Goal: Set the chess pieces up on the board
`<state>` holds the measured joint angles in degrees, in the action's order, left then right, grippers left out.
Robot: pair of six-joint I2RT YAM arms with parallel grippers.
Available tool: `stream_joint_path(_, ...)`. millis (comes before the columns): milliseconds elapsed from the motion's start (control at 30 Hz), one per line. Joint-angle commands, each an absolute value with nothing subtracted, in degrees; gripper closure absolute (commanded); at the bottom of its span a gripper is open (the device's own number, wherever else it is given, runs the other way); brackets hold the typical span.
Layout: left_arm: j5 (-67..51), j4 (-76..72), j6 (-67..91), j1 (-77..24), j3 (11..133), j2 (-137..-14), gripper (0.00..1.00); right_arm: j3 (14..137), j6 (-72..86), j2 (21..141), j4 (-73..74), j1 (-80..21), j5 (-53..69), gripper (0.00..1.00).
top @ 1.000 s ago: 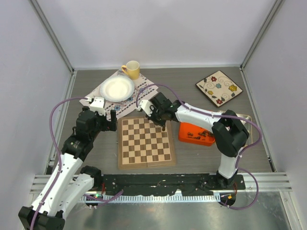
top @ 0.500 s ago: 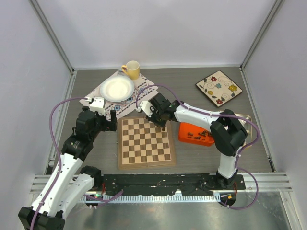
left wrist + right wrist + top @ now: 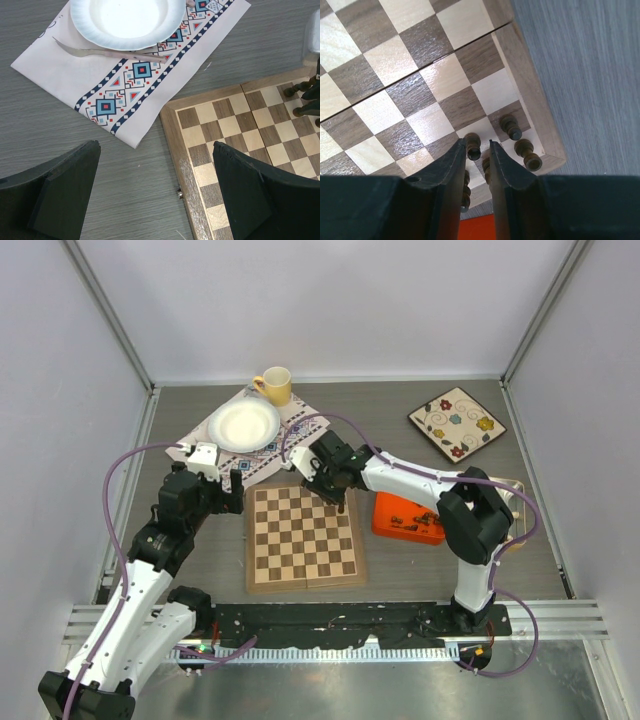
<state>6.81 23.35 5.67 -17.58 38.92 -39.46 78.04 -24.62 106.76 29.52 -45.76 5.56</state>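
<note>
The board point(image 3: 305, 538) lies in the middle of the table. Several dark chess pieces stand at its far right corner. In the right wrist view two of them point(image 3: 510, 126) point(image 3: 527, 154) stand free by the board's edge point(image 3: 530, 100). A third dark piece point(image 3: 473, 148) stands on its square between the tips of my right gripper point(image 3: 477, 145), whose jaws are slightly apart, with a gap on the piece's right side. Two more dark pieces are half hidden behind the fingers point(image 3: 505, 175). My left gripper point(image 3: 155, 185) hangs wide open over the board's far left corner, holding nothing. No pale pieces show.
An orange tray point(image 3: 408, 520) sits right of the board, under the right arm. A patterned cloth point(image 3: 262, 445) with a white plate point(image 3: 243, 426) and a knife point(image 3: 110, 50) lies behind the board. A yellow mug point(image 3: 275, 386) and a floral square plate point(image 3: 457, 423) stand farther back.
The right gripper's jaws have parted a little around the dark piece, which stays standing on the board. The right arm shifted slightly left. The left arm has not moved.
</note>
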Motion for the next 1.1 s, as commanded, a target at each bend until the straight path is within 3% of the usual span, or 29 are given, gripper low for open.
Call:
stream_joint_path(0, 6.2, 20.8, 5.4, -17.3, 38.9, -38.9, 0.0, 82.2, -23.6, 104.4, 30.4, -46.1, 4.7, 0.68)
stream_joint_path(333, 6.3, 20.8, 5.4, -17.3, 38.9, -39.2, 0.0, 84.2, -29.3, 101.9, 37.8, -46.1, 13.4, 0.72)
stream_joint_path(567, 6.4, 20.7, 5.4, -17.3, 38.9, -38.9, 0.0, 83.7, -31.9, 104.8, 42.3, -46.1, 16.7, 0.93)
stream_joint_path(667, 6.4, 20.8, 5.4, -17.4, 38.9, -39.0, 0.0, 84.0, -31.7, 106.3, 42.5, -46.1, 14.7, 0.96)
stream_joint_path(1067, 6.3, 20.7, 5.4, -17.3, 38.9, -38.8, 0.0, 87.4, -30.1, 110.8, 43.1, -46.2, 11.5, 0.97)
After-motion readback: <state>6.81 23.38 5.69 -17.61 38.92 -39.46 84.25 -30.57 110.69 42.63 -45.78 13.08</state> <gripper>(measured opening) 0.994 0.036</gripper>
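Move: The pawn at the board's right edge, third row from the far side, is what the right hand makes for: about 3 cm back, 1 cm right and 3 cm below. The piece just released stands nearly under the fingers, 1 cm back and 1 cm right. From the hand, another piece is 2 cm left and level, and the corner piece about 2 cm ahead and 1 cm right. From the left hand that pawn lies some 25 cm right, 1 cm ahead, 16 cm down. From over the piece it has already let go of, the right hand rises nearly 3 cm to clear it, swings back some 4 cm while the fingers shut empty, then lowers about 3.5 cm to the edge pawn, easing slightly forward at the end. The wrist turns about 10 degrees counter-clockwise and tips 10 degrees. The closed tips come right beside or over the pawn; contact can't be seen. ##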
